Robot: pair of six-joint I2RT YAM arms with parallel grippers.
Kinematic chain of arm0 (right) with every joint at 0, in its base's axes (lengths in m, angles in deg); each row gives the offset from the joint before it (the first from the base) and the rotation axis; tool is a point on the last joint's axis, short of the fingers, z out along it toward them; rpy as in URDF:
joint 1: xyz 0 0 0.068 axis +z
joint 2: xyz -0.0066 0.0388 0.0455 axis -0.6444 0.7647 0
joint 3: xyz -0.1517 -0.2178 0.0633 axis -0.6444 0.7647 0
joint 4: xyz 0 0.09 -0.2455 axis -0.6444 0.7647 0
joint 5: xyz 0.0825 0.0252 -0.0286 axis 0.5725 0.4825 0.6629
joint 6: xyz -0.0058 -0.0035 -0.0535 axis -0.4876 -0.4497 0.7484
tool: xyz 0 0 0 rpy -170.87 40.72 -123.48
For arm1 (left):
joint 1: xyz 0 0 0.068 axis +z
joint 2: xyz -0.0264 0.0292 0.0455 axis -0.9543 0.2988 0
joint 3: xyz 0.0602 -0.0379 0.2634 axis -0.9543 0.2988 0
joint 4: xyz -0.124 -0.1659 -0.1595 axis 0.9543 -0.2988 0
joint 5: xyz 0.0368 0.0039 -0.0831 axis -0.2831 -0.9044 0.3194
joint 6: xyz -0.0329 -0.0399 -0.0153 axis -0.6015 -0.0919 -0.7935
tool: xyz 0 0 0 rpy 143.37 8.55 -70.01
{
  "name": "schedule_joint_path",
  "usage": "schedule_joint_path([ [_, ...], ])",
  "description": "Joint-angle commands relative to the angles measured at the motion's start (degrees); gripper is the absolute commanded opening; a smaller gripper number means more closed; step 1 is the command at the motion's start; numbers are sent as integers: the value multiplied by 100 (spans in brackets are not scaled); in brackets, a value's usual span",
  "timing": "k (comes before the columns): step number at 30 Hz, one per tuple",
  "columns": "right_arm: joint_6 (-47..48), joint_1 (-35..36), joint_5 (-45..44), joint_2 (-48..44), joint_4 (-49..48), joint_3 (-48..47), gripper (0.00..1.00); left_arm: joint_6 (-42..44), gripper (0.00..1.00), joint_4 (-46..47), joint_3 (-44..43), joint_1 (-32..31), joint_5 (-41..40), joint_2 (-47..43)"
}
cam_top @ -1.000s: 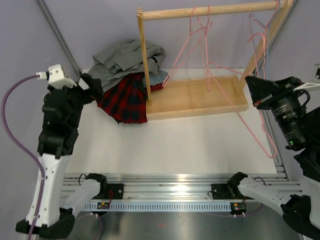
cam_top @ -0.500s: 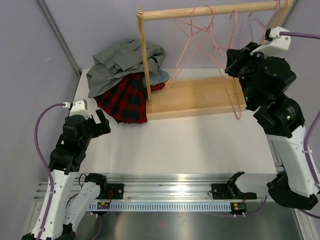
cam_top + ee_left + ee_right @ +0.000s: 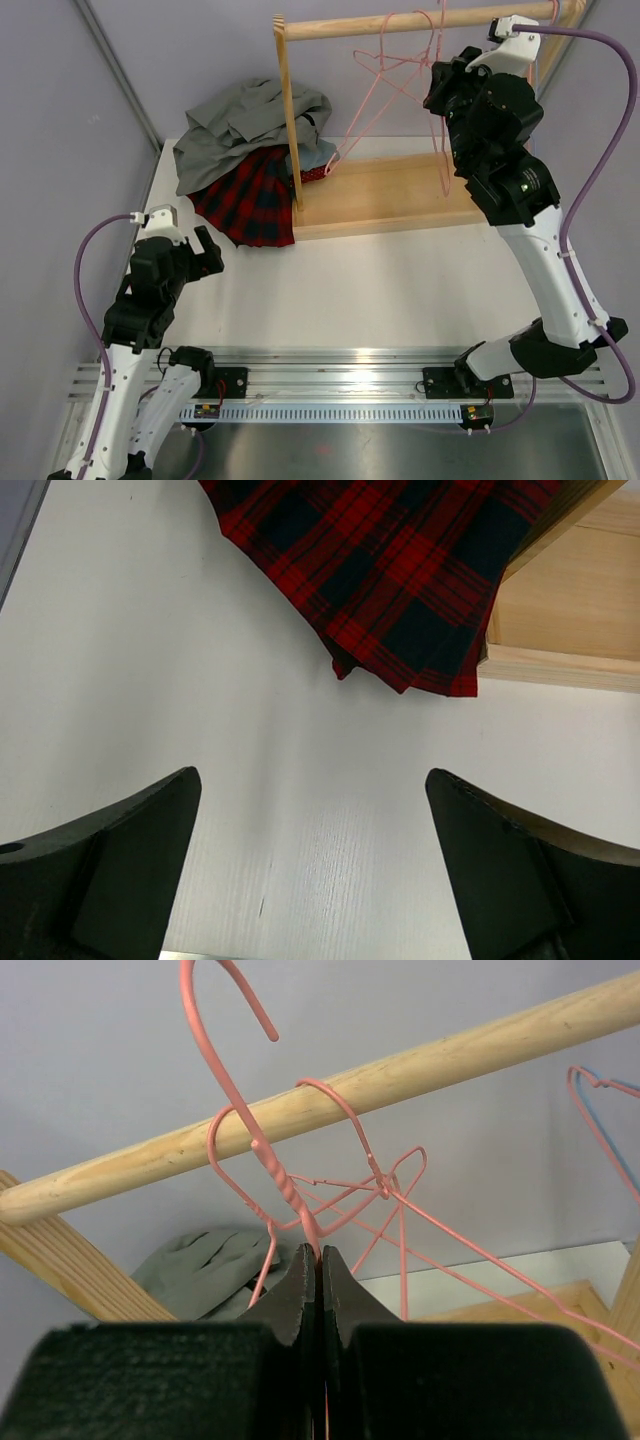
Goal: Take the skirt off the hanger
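Observation:
The red and dark tartan skirt [image 3: 248,205] lies crumpled on the table at the left of the wooden rack, partly under a grey garment; its hem [image 3: 390,570] fills the top of the left wrist view. My left gripper [image 3: 205,252] hovers well above the table in front of the skirt, open [image 3: 312,780], with nothing between its fingers. My right gripper [image 3: 440,85] is raised to the rail and shut [image 3: 320,1250] on the neck of a pink wire hanger [image 3: 283,1185]. The hanger's hook stands above the rail, and its bare frame [image 3: 441,160] hangs below the gripper.
A wooden rack with a top rail [image 3: 400,22] and a tray base [image 3: 400,195] stands at the back. Other pink hangers [image 3: 385,75] hang tangled on the rail. A light blue hanger [image 3: 600,1130] is at the right. A grey garment [image 3: 250,120] tops the clothes pile.
The right arm has swung back and leftward to the rail, carrying the pink hanger. The left arm has drawn back from the clothes pile toward the table's near left.

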Motion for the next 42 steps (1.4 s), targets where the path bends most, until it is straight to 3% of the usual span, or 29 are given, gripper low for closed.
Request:
schedule_joint_path([
  [1,-353,-196,544,231,-459,-260,0,-6,99,248,70,-11,198,-36],
  [11,-1066,-424,1284,1189,-283,-700,0,3,99,239,87,-11,198,-71],
  [24,-1453,-477,1082,337,-590,1144,0,3,99,248,96,-11,224,-63],
  [26,-1454,-477,1029,161,-573,1400,10,3,99,240,87,-2,224,-62],
  [27,-1401,-477,1020,109,-582,1453,23,3,99,239,96,-11,215,-71],
  [28,-1349,-486,1003,-14,-582,1540,65,3,99,239,96,-11,215,-71],
  [30,-1173,-477,976,-137,-599,1567,91,3,99,240,87,-11,206,-80],
  [31,-1111,-486,915,-312,-591,1567,97,3,99,239,96,-11,189,-71],
  [36,-952,-486,879,-1504,-730,2154,99,-6,99,231,96,-11,189,-62],
  [42,-1110,-477,1151,-3412,-733,4349,99,-6,99,231,96,-11,242,-10],
])
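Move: The right hand pinches the pink hanger by its neck, hook up. The free spot on the wooden rail lies about 8 cm ahead, 5 cm to its left and some 3 cm below it. Two pink hangers already hang there, about 8 cm ahead, one 3 cm and the other 8 cm to the hand's left. The blue and pink hangers hang 8 cm ahead and some 18 cm to its right. From the left hand that spot is roughly 22 cm ahead, 39 cm right, 30 cm up. Still pinching the pink hanger, the right hand carries it forward about 8 cm and left 6 cm, then sinks some 8 cm to set its hook over the rail. It draws back a little, opens wide to let the hanger go, and retreats level, back and to the right, away from the rail. ##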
